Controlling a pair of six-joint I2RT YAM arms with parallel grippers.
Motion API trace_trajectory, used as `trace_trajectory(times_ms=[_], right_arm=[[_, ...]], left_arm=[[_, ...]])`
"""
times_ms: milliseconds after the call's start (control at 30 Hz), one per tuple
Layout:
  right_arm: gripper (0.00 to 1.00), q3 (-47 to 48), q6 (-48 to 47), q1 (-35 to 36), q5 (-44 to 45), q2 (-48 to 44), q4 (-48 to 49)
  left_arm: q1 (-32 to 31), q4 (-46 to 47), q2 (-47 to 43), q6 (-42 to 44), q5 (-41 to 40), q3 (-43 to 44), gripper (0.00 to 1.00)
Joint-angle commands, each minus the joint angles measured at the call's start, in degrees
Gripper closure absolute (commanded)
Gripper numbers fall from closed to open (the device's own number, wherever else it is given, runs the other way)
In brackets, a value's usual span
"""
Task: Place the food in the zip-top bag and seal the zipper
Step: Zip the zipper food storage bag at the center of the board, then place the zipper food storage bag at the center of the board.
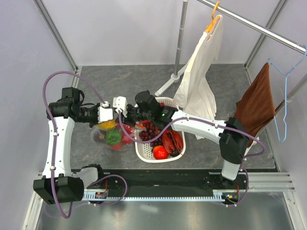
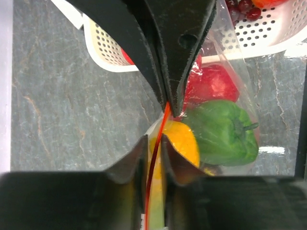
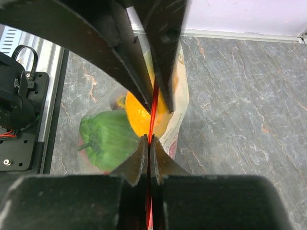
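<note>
The clear zip-top bag hangs between my two grippers, left of the basket. Inside it are a green pepper, a yellow piece and a red fruit. Its orange-red zipper runs taut from one gripper to the other. My right gripper is shut on the zipper. My left gripper straddles the zipper, its jaws narrowly apart with a gap still showing beside the strip. In the top view the left gripper and right gripper nearly meet above the bag.
The white slotted basket right of the bag holds a red lobster, a red fruit and grapes. Behind it stands a pole with a white cloth. A brown towel hangs at the right.
</note>
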Motion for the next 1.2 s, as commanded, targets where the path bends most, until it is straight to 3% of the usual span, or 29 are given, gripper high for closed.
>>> trace_trajectory(times_ms=[0, 33, 67, 133, 167, 233, 267, 367, 600, 667, 767, 900, 1033, 1167], right_arm=[[0.99, 0.35, 0.85, 0.17, -1.61, -2.69, 4.41], [0.91, 0.26, 1.46, 0.08, -1.52, -2.87, 4.32], [0.78, 0.0, 2.16, -0.09, -1.52, -3.48, 4.5], [0.68, -0.7, 5.83, -0.97, -1.61, -4.18, 4.76], [0.52, -0.79, 7.34, -1.41, -1.61, -4.88, 4.85], [0.32, -1.41, 10.85, -3.07, -1.7, -5.85, 5.11], [0.17, -1.84, 13.74, -3.69, -1.61, -7.16, 5.72], [0.02, -4.3, 18.58, -6.06, -1.61, -10.32, 7.91], [0.02, -6.68, 20.79, -10.99, -0.56, -13.85, 8.01], [0.02, -7.03, 20.89, -12.39, -0.47, -14.47, 7.75], [0.02, -7.91, 20.36, -13.36, -0.38, -15.52, 7.31], [0.02, -9.32, 19.75, -14.24, -0.29, -16.67, 6.78], [0.02, -10.55, 19.04, -14.94, 0.23, -18.07, 5.64], [0.02, -12.39, 18.25, -15.38, 0.5, -19.65, 4.59]], left_arm=[[-0.3, -8.67, 0.02, 0.3, -0.48, -0.62, 0.88], [-0.3, -7.7, 0.46, -2.84, 0.04, -0.18, 0.98], [-0.22, -6.91, 0.98, -4.61, 0.31, 1.13, 0.98], [0.92, -5.94, 3.43, -7.43, 1.88, 2.71, 0.98], [1.71, -5.68, 4.58, -7.97, 2.5, 4.11, 0.98], [4.17, -3.22, 7.56, -9.72, 3.47, 5.53, 0.98], [5.05, -2.25, 8.54, -9.9, 3.82, 6.93, 0.98], [7.69, 3.45, 12.22, -11.92, 4.44, 9.74, 0.98], [8.31, 15.15, 23.65, -19.03, 8.92, 22.56, 0.98], [8.31, 16.03, 26.64, -19.13, 8.93, 28.28, 0.98], [8.31, 16.12, 29.46, -16.42, 7.52, 29.97, 0.98], [8.4, 16.04, 27.28, -7.92, 2.88, 21.12, 0.98], [8.4, 17.35, 21.32, -0.07, -1.35, 2.96, 0.98], [8.75, 18.06, 14.63, 5.19, -3.47, -9.04, 0.98]])
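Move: The zipper strip already lies between the left hand's still open fingers. Its middle is about 3 cm to that hand's right at the same height, and the right hand pinches it some 3 cm left-side of its own hand point. From the left hand, the mango is roughly 2 cm back and 8 below, the green pepper 8 back, 1 right and 12 below, and the basket 22 right, 4 back and 17 below. The left fingers finish closing on the zipper strip just beside the right fingertips; the right hand then opens wide, lets the strip go and draws off about 11 cm to the right, also forward and up, to the basket's near-left side. Now holding the bag alone, the left hand swings quickly some 17 cm forward and a little left and up, turning about 15 degrees counter-clockwise, then, still gripping, reverses sharply to drop around 12 cm and come back about 7. ##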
